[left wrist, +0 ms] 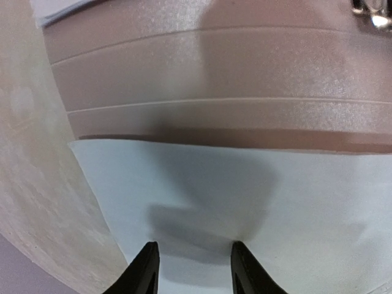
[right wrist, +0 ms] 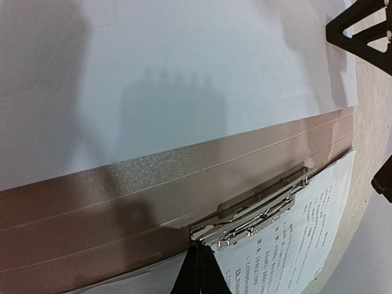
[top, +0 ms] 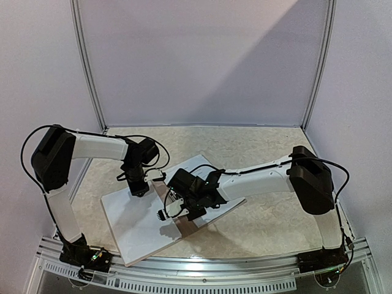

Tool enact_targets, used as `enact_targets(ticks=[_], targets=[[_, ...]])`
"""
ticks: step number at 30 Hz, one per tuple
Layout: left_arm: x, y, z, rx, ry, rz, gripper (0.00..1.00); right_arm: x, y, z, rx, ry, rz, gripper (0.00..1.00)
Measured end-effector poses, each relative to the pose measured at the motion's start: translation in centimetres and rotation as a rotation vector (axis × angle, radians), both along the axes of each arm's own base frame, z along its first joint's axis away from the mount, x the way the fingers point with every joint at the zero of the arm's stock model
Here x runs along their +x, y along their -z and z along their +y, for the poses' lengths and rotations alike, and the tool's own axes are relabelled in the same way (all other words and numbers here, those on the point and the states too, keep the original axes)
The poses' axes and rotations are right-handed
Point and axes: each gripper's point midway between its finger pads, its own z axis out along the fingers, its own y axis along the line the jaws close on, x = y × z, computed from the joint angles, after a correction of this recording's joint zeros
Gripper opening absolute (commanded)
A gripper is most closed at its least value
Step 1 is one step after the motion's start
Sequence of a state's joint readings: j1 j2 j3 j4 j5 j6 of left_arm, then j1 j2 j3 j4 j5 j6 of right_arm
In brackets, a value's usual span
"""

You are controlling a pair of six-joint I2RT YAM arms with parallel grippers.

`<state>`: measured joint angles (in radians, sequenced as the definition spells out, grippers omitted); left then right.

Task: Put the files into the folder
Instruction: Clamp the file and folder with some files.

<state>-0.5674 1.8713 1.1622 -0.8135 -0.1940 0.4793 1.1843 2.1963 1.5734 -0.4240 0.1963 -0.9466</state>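
Observation:
The brown folder (top: 187, 228) lies open and flat near the table's front. A blank white sheet (top: 135, 220) of the files covers its left flap. More of the files, printed sheets (right wrist: 306, 233), lie on the right flap under the metal clip (right wrist: 254, 214). My left gripper (top: 139, 187) points down over the white sheet (left wrist: 275, 202), open with nothing between its fingers (left wrist: 147, 269); the brown spine (left wrist: 214, 79) lies just ahead. My right gripper (right wrist: 201, 254) is shut, its tips against the near end of the clip beside the spine (right wrist: 122, 196).
The beige tabletop (top: 257, 226) surrounds the folder. The folder's near corner reaches close to the front rail (top: 202, 269). White walls with metal posts (top: 89, 67) close the back and sides. A black part of the other arm (right wrist: 361, 24) shows at the right wrist view's top right.

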Motion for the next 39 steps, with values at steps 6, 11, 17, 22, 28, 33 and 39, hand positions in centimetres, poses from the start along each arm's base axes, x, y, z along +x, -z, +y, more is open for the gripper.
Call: enact_targets(ticks=[6,11,17,22,28,33,39], targets=[[0.0,0.0,0.0,0.0,0.0,0.001,0.42,-0.07,-0.05,0.04,0.0,-0.003,0.005,0.0],[0.0,0.0,0.0,0.0,0.0,0.001,0.42,-0.08,-0.08,0.05,0.0,-0.003,0.007,0.02],[0.0,0.01,0.0,0.001,0.0,0.001,0.42,-0.09,-0.21,0.02,-0.004,-0.004,0.008,0.07],[0.0,0.01,0.0,0.001,0.0,0.001,0.42,-0.15,-0.2,-0.07,-0.011,-0.007,0.009,0.09],[0.0,0.01,0.0,0.001,0.0,0.001,0.42,-0.17,-0.2,-0.11,-0.013,-0.006,0.01,0.16],[0.0,0.01,-0.01,0.001,0.0,0.001,0.42,0.0,-0.18,-0.33,-0.02,0.009,0.004,0.21],[0.0,0.01,-0.01,0.001,0.0,0.001,0.42,0.1,-0.55,-0.33,-0.003,0.044,0.008,0.28]])
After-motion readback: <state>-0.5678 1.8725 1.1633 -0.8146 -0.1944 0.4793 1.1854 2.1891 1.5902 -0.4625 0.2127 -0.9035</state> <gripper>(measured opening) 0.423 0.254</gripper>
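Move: The right hand's shut fingertips are at the near end of the metal clip, whose middle lies about 4 cm ahead and 4 cm left, 1 cm below. The printed sheets centre some 8 cm ahead and 6 cm right, the blank sheets about 18 cm left and 8 cm back, both roughly 2 cm below. From the left hand, the clip is about 13 cm right and 3 cm back. The right hand practically stays at the clip's near end, opening its fingers about a quarter, rising some 0.5 cm. ##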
